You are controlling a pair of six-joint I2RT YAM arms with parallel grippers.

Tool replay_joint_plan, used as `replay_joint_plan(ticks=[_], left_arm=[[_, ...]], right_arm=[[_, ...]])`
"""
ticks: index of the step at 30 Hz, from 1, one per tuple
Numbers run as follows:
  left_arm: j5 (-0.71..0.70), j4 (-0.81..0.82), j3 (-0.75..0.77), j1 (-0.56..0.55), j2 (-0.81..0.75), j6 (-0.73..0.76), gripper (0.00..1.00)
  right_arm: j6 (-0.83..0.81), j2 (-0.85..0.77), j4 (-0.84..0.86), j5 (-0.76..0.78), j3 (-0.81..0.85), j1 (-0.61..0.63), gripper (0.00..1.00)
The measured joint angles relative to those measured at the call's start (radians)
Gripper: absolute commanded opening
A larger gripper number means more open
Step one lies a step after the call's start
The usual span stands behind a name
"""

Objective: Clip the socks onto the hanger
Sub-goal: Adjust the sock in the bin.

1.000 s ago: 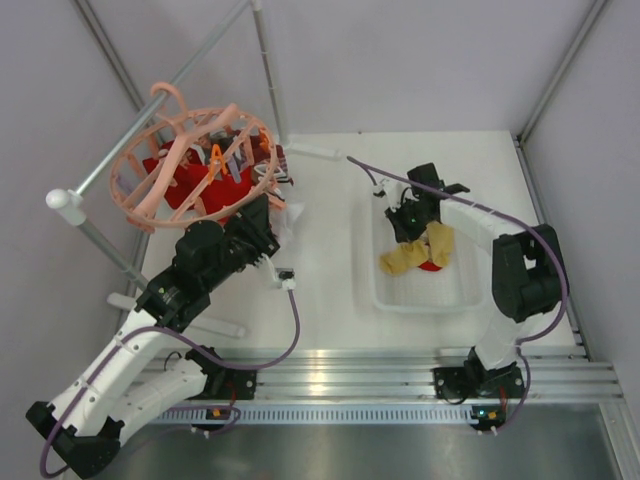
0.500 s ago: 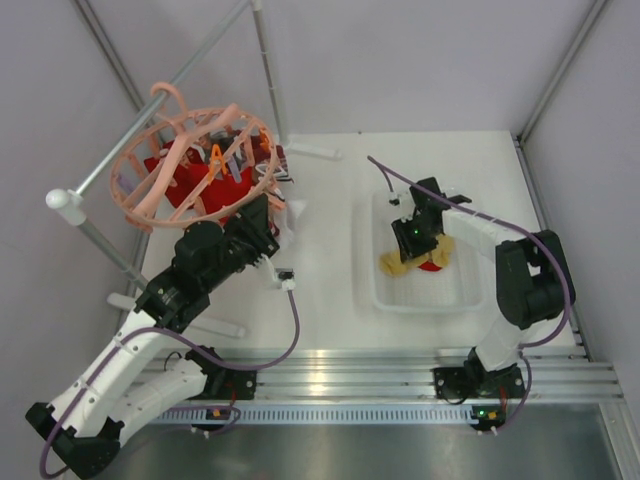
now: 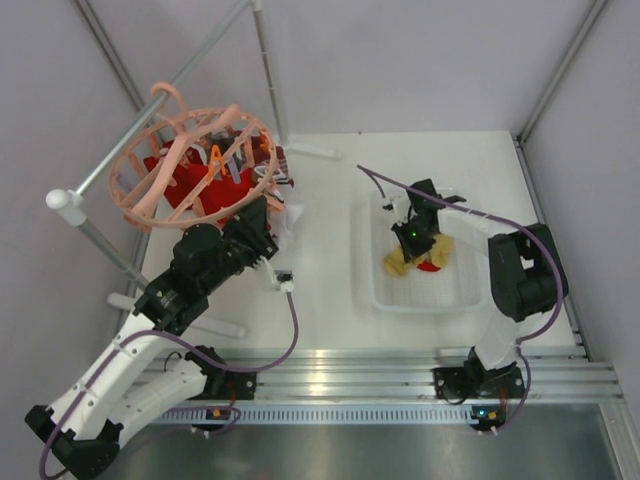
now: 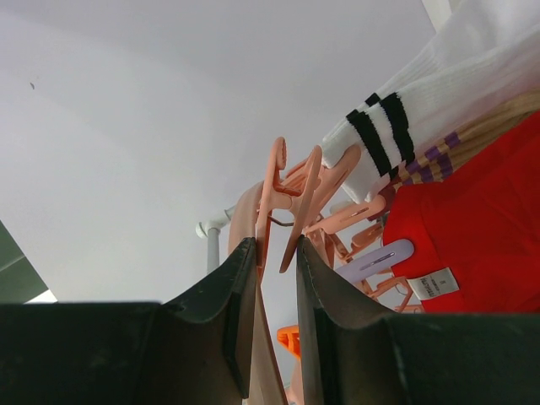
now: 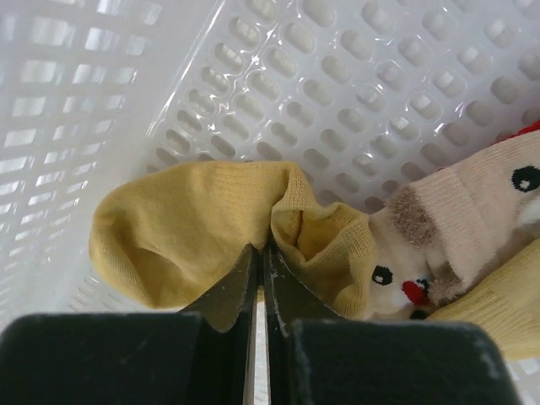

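The peach-pink hanger (image 3: 190,165) hangs from the rail at the back left, with red socks (image 3: 185,185) clipped under it. My left gripper (image 3: 262,215) is at its near rim. In the left wrist view it (image 4: 276,249) is shut on the handles of a peach clip (image 4: 291,198), beside a white sock with black stripes (image 4: 405,126) and a red sock (image 4: 481,211). My right gripper (image 3: 412,238) is down in the white basket (image 3: 425,295). In the right wrist view it (image 5: 262,251) is shut on a fold of the mustard yellow sock (image 5: 186,228).
A red-and-beige patterned sock (image 5: 456,219) lies against the yellow one, and a red sock (image 3: 432,265) shows in the basket. The grey metal rail (image 3: 190,70) runs diagonally over the back left. Cage posts stand at the back corners.
My right gripper has moved from the basket's far end toward the near side and down onto the yellow sock. The left arm has barely moved.
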Motion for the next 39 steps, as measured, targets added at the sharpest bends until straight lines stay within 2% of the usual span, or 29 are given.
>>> replay_joint_plan(ticks=[8,11,14,18,20,21,24,28,31,39], left_arm=[[-0.001,0.0,-0.002,0.0,0.0,0.0,0.0],[-0.002,0.0,-0.002,0.0,0.0,0.0,0.0],[-0.003,0.0,-0.002,0.0,0.0,0.0,0.0],[-0.003,0.001,-0.003,0.0,0.0,0.0,0.0],[-0.003,0.0,-0.003,0.0,0.0,0.0,0.0],[-0.003,0.001,-0.003,0.0,0.0,0.0,0.0],[-0.003,0.0,-0.003,0.0,0.0,0.0,0.0],[-0.003,0.0,-0.003,0.0,0.0,0.0,0.0],[-0.005,0.0,-0.003,0.0,0.0,0.0,0.0],[-0.016,0.0,-0.004,0.0,0.0,0.0,0.0]], right_arm=[[-0.239,-0.074,-0.054,-0.077,0.049,0.009,0.0],[-0.346,-0.108,-0.076,-0.115,0.084,0.023,0.06],[-0.46,-0.129,-0.098,-0.156,0.098,0.043,0.13],[-0.592,-0.131,-0.103,-0.186,0.071,0.057,0.41],[-0.634,-0.132,-0.088,-0.179,0.035,0.057,0.47],[-0.639,-0.132,-0.084,-0.171,0.021,0.057,0.5],[-0.602,-0.132,-0.072,-0.143,-0.002,0.056,0.5],[-0.455,-0.154,-0.008,-0.124,-0.015,0.047,0.51],[-0.352,-0.202,0.068,-0.116,-0.072,0.04,0.57],[-0.272,-0.195,0.211,-0.13,-0.156,0.003,0.56]])
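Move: Nearly at the bin floor, the right fingers are already shut on the bunched yellow sock, its middle about 1 cm to their left and 1 cm below. The reindeer sock lies some 4 cm to the right and 1 cm ahead of the hand, the other yellow sock 6 cm right and 1 cm ahead; the bin's left wall stands level, about 7 cm left. From the left hand, the pinched sock is roughly 28 cm right, 3 cm ahead and 32 cm lower. Pulling up about 7 cm from the bin floor, the right hand drifts some 3 cm towards the left wall and turns counter-clockwise about 40 degrees, its fingers opening to over half to let go of the yellow sock. It then sinks 3 cm or so, turning back about 20 degrees with the fingertips tilted forward, and ends open above the sock. ##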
